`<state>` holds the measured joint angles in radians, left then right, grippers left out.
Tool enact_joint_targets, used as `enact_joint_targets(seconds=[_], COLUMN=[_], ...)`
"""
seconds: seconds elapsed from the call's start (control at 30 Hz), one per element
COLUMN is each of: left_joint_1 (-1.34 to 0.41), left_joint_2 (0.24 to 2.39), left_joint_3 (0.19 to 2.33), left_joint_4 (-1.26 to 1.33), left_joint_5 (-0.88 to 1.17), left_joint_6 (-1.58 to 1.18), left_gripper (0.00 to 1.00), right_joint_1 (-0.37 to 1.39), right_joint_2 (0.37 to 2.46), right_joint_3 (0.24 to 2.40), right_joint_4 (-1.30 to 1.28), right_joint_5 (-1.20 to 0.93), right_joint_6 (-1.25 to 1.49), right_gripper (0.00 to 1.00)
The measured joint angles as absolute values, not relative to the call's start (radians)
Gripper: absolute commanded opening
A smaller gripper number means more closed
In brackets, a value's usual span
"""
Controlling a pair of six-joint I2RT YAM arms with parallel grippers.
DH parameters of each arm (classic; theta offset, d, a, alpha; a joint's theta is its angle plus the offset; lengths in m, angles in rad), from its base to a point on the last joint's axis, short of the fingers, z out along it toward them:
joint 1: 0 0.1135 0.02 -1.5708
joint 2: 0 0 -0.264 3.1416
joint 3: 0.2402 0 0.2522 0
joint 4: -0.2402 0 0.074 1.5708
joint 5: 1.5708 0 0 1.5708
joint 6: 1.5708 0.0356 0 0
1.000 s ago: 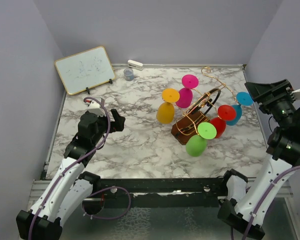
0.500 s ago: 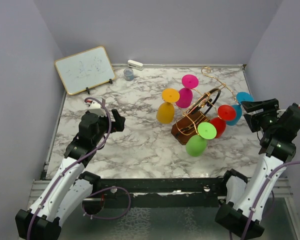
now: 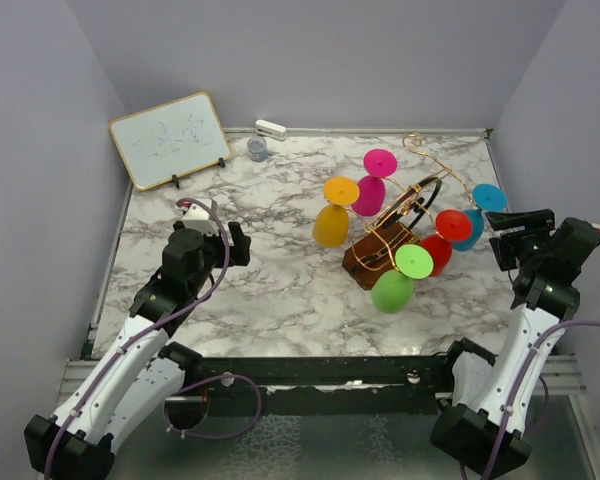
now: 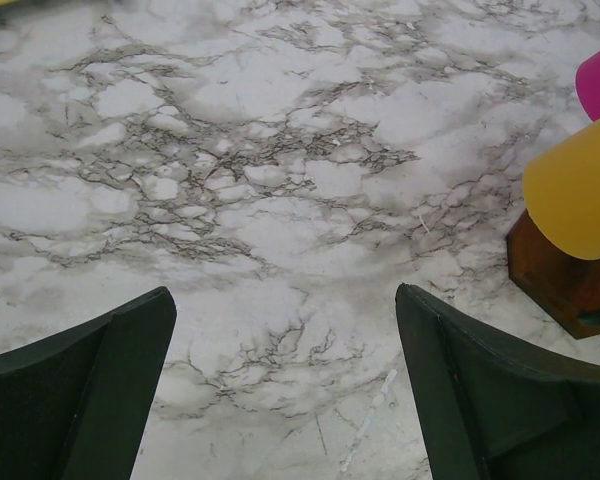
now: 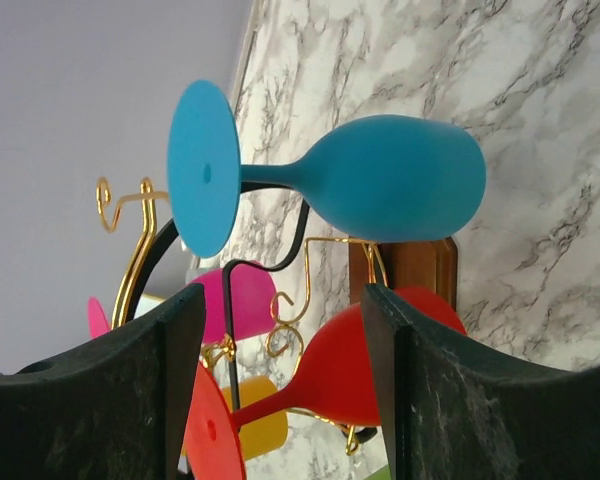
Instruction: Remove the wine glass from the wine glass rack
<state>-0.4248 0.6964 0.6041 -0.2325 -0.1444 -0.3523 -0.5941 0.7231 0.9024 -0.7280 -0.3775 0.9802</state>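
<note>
The wine glass rack (image 3: pixel 398 210) is a copper wire stand with a dark ring on a brown wooden base (image 3: pixel 365 262), right of the table's centre. Hanging from it are wine glasses: yellow (image 3: pixel 331 225), magenta (image 3: pixel 370 195), red (image 3: pixel 438 250), blue (image 3: pixel 470 228) and green (image 3: pixel 392 290). My right gripper (image 3: pixel 500 240) is open just right of the blue glass, touching nothing. In the right wrist view the blue glass (image 5: pixel 380 180) is above my gripper (image 5: pixel 285 310) and the red glass (image 5: pixel 340 370) shows beyond the fingers (image 5: pixel 450 400). My left gripper (image 3: pixel 238 243) stands open over bare marble at the left.
A small whiteboard (image 3: pixel 170 138) leans at the back left, with a grey cup (image 3: pixel 257 149) and a white object (image 3: pixel 271 129) by the back wall. In the left wrist view the yellow glass (image 4: pixel 577 195) and the wooden base (image 4: pixel 560 285) lie at the right edge.
My right arm has come down and moved left, level with the blue and red glasses. The left arm has barely moved.
</note>
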Motion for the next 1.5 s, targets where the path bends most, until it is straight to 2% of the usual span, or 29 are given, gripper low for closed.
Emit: enact_joint_targets(seconds=[0.2, 0.5, 0.93, 1.17, 1.5], left_joint_1=[-0.449, -0.449, -0.449, -0.449, -0.449], left_joint_2=[0.665, 0.669, 0.682, 0.682, 0.682], left_joint_3=[0.604, 0.604, 0.604, 0.604, 0.604], left_joint_4=[-0.237, -0.241, -0.242, -0.242, -0.242], left_joint_5=[-0.208, -0.244, -0.257, -0.268, -0.278], left_joint_6=[-0.326, -0.318, -0.318, -0.318, -0.316], left_gripper=[0.94, 0.94, 0.94, 0.94, 0.94], right_joint_1=[-0.594, -0.594, -0.594, -0.594, -0.594], right_joint_2=[0.723, 0.751, 0.808, 0.833, 0.817], right_joint_3=[0.864, 0.806, 0.764, 0.725, 0.724], right_joint_4=[-0.653, -0.499, -0.326, -0.274, -0.252], right_joint_5=[-0.358, -0.359, -0.386, -0.414, -0.43], right_joint_6=[0.991, 1.013, 1.046, 1.067, 1.081], right_gripper=[0.62, 0.54, 0.46, 0.35, 0.27])
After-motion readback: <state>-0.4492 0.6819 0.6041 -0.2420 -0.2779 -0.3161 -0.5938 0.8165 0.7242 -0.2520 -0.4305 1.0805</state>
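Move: The blue wine glass hangs foot-up on the rack, its middle about 6 cm ahead of the right hand, 1 cm to its right and some 6 cm below, with its foot near hand height. The red glass lies 7 cm to the hand's left and 1 cm ahead, the green one 14 cm left and 7 cm back, both a little lower than the hand. From the left hand, the blue glass is around 53 cm to the right, 5 cm ahead and about level. Forward at a steady, slowing pace, the right hand goes about 5 cm and drifts a couple of centimetres right, staying near one height, to the blue glass's foot. Its fingers tip up some 10 degrees and close from a bit over half open to about a third, one finger above the foot and one below it, next to the stem; whether they touch can't be seen. ##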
